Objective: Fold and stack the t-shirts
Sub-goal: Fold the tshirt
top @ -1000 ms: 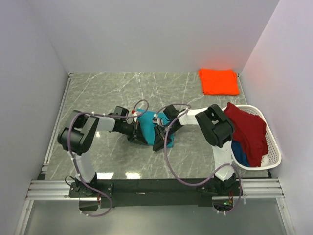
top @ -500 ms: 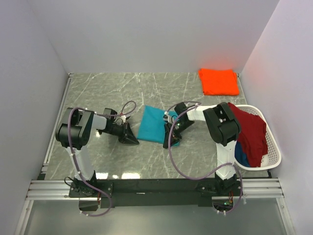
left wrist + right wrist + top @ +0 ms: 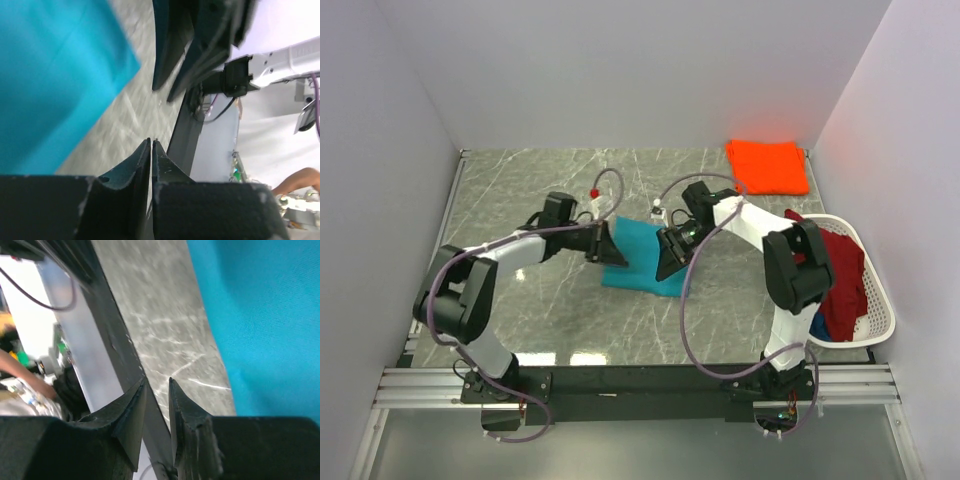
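Observation:
A teal t-shirt (image 3: 642, 260) lies folded flat on the marble table, mid-centre; it also shows as teal t-shirt cloth (image 3: 55, 75) in the left wrist view and teal t-shirt cloth (image 3: 265, 315) in the right wrist view. My left gripper (image 3: 612, 252) hovers over its left edge, jaws shut with nothing between them (image 3: 151, 141). My right gripper (image 3: 666, 268) is over its right part, jaws a little open and empty (image 3: 156, 380). An orange t-shirt (image 3: 767, 166) lies folded at the far right. A dark red t-shirt (image 3: 835, 268) and a blue t-shirt (image 3: 823, 318) sit in the basket.
The white laundry basket (image 3: 886, 312) stands at the right edge of the table, close to the right arm's elbow. Grey walls close in the table on the left, back and right. The black rail with both arm bases runs along the near edge.
A second ago both grippers were together on the bunched teal shirt. It now lies flat and folded, let go. Both grippers have lifted and hover over its left and right sides.

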{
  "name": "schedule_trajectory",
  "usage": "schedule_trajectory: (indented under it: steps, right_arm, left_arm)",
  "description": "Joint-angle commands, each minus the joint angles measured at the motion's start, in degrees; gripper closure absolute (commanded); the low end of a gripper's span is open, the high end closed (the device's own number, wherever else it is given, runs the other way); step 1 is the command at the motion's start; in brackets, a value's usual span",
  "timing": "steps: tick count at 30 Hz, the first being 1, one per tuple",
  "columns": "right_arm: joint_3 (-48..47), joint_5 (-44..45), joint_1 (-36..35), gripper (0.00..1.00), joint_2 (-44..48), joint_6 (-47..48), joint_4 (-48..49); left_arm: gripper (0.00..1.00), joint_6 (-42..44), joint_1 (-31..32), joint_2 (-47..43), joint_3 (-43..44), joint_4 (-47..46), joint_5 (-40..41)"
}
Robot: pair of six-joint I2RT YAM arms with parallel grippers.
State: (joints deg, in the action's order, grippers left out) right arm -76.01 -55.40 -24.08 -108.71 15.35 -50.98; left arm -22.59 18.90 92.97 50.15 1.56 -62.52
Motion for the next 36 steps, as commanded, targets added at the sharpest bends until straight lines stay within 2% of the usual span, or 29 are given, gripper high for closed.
schedule_trajectory:
  steps: [1, 3, 5, 10, 14, 20, 22, 25, 27, 30, 36]
  right_arm:
    - [2.35, -4.37, 3.24, 0.68, 3.41, -6.63, 7.89]
    - [3.41, -5.50, 5.43, 0.68, 2.28, -11.55, 12.72]
    - [3.50, -5.60, 6.58, 0.68, -0.62, -12.80, 13.63]
    - [4.11, -2.98, 9.04, 0.68, -7.91, -11.05, 10.12]
    - [3.24, 2.12, 11.15, 0.69, -11.61, -12.98, 11.34]
    - [-1.24, 10.21, 12.39, 0.69, -12.85, -12.99, 6.79]
    - [-3.34, 9.87, 12.39, 0.69, -11.10, -10.79, 5.37]
    - [-6.16, 4.61, 12.47, 0.69, -7.94, -9.11, 4.40]
    - [-6.61, 1.01, 12.47, 0.68, -6.35, -12.35, 8.60]
    - [-6.87, -0.59, 12.47, 0.67, -5.29, -20.61, 18.00]
    - [-10.04, -0.59, 12.91, 0.68, -12.65, -31.95, 29.52]
  left_arm:
    - [0.89, -11.03, 3.86, 5.01, 3.54, -12.53, 5.12]
    - [0.89, -16.06, 5.27, 10.37, 5.30, -19.62, 5.74]
    - [0.89, -20.99, 5.89, 15.02, 6.27, -22.12, 7.58]
    - [0.90, -22.58, 5.10, 22.69, 8.12, -21.34, 10.92]
    - [0.91, -26.89, 1.95, 27.00, 4.79, -23.71, 10.93]
    - [0.91, -23.65, -1.66, 20.61, -2.86, -19.94, 8.91]
    - [0.90, -21.46, -2.02, 17.70, -3.74, -19.06, 7.95]
    - [0.88, -18.46, -2.02, 12.42, -0.85, -17.64, 7.24]
    - [0.87, -18.37, -1.93, 10.92, 2.99, -18.52, 8.03]
    - [0.87, -21.34, -1.84, 13.98, 8.62, -21.40, 9.17]
    - [0.87, -28.11, -1.84, 24.17, 16.02, -27.66, 12.77]
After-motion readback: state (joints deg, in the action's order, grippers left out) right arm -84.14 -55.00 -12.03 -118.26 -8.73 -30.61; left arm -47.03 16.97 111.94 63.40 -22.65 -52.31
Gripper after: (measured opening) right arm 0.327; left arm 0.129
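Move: The turquoise t-shirt, folded to a rough square, has its middle about 6 cm ahead of the left hand, 6 cm to its right and 11 cm below. From the right hand it lies about 9 cm ahead, 3 cm to the left and 8 cm below. The orange folded shirt is some 38 cm ahead of the right hand and 31 cm to its right; the laundry basket stands about 47 cm to its right, roughly level with it. Down and a little forward, both hands dip over the turquoise t-shirt (left about 10 cm, right about 7 cm) and draw apart low down, the left going some 5 cm left, the right edging right and forward. Both then rise nearly to their starting height and swing forward to the shirt's far edge, ending about 13 cm farther out, left fingers still almost shut, right ones slightly open. ##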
